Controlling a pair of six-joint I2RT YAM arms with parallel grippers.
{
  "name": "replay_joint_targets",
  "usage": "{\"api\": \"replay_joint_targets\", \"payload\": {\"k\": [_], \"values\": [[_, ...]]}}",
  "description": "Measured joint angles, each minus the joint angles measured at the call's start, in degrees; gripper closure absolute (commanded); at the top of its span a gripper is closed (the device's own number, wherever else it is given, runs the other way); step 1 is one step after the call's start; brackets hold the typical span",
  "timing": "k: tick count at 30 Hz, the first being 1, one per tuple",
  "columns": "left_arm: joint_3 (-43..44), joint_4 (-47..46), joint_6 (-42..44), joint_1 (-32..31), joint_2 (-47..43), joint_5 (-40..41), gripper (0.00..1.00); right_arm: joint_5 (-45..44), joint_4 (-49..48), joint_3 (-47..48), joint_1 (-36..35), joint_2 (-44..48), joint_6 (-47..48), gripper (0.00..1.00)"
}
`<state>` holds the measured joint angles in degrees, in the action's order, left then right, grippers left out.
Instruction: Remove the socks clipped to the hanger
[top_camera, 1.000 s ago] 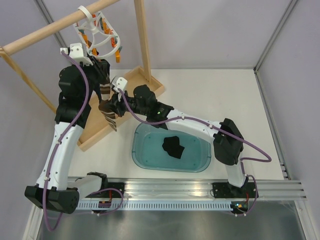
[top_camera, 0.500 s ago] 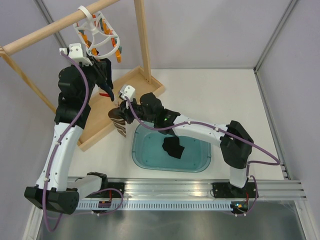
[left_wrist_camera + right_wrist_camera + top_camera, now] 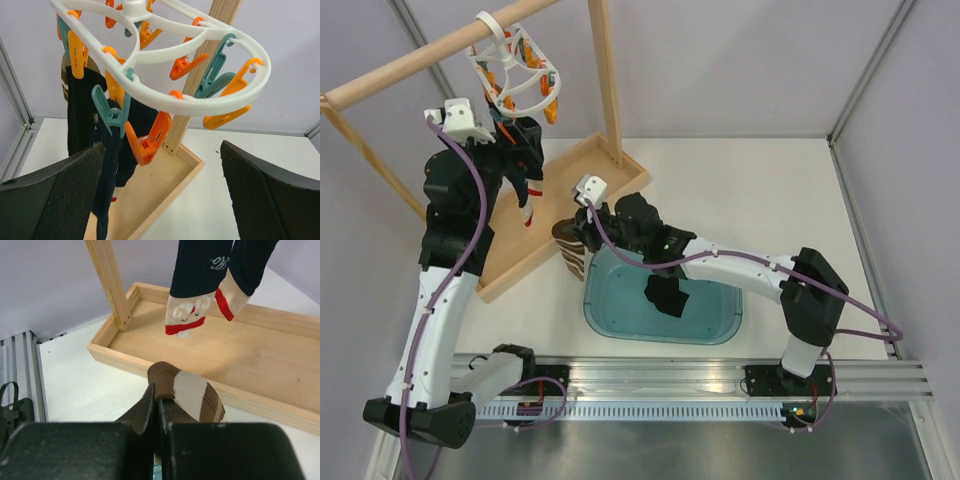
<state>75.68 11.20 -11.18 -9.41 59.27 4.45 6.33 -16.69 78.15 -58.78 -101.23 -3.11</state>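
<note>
The white ring hanger (image 3: pixel 515 75) (image 3: pixel 210 102) hangs from the wooden pole, with orange and teal clips dangling from it. Dark socks (image 3: pixel 80 110) (image 3: pixel 200 265) stay clipped to it; their toes carry red-white patches (image 3: pixel 187 315). My left gripper (image 3: pixel 525 140) (image 3: pixel 160 150) is open just below the ring, holding nothing. My right gripper (image 3: pixel 575 238) (image 3: pixel 159 395) is shut on the cuff of a brown, tan and white striped sock (image 3: pixel 570 250) (image 3: pixel 200 395), free of the hanger, at the bin's left edge. Another dark sock (image 3: pixel 665 293) lies in the bin.
A teal plastic bin (image 3: pixel 720 335) sits in front of the arm bases. The wooden rack has a long base tray (image 3: pixel 510 262) (image 3: pixel 260 355), an upright post (image 3: pixel 605 80) (image 3: pixel 107 280) and a slanted pole (image 3: pixel 410 70). Metal frame posts stand at the table corners.
The striped sock has come off the hanger. My right gripper carried it right and toward the bin. My left gripper opened and rose up under the hanger ring.
</note>
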Motion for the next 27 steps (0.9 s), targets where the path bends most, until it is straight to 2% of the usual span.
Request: {"api": "replay_joint_targets", "payload": {"k": [5, 15, 22, 27], "values": [[-4.52, 0.7, 0.0, -0.04, -5.11, 0.0, 0.0, -2.32, 1.11, -3.34, 0.0, 3.74, 0.81, 0.99], [-19.76, 2.36, 1.07, -0.04, -16.0, 2.71, 0.0, -10.67, 6.49, -7.56, 0.0, 16.81, 5.29, 0.99], [-23.23, 4.13, 1.29, -0.04, -19.15, 3.02, 0.0, -17.29, 13.27, -14.23, 0.81, 29.22, 5.86, 0.99], [-24.15, 5.27, 1.44, -0.04, -19.56, 2.89, 0.0, -20.76, 18.67, -22.91, 1.53, 38.8, 2.29, 0.99]]}}
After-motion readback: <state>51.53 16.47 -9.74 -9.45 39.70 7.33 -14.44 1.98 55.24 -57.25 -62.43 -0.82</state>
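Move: The right hand already holds the brown striped sock. The teal bin's middle lies about 18 cm to its right, 5 cm back and 24 cm below, with the black sock lying in it, at nearly that same spot. The dark red-cuffed socks still clipped up hang about 15 cm left of the right hand, 13 cm farther out and slightly higher. From the left hand those socks are some 6 cm ahead, 3 cm left and 10 cm lower. Rightward and gathering speed, the right hand carries the striped sock about 20 cm away from the hanger and in over the teal bin, rising some 7 cm on the way before sinking by about half of that; it turns some 20 degrees clockwise, fingers kept shut. The left hand, still wide open, backs off and drops about 12 cm from the clips, tipping slightly down. ##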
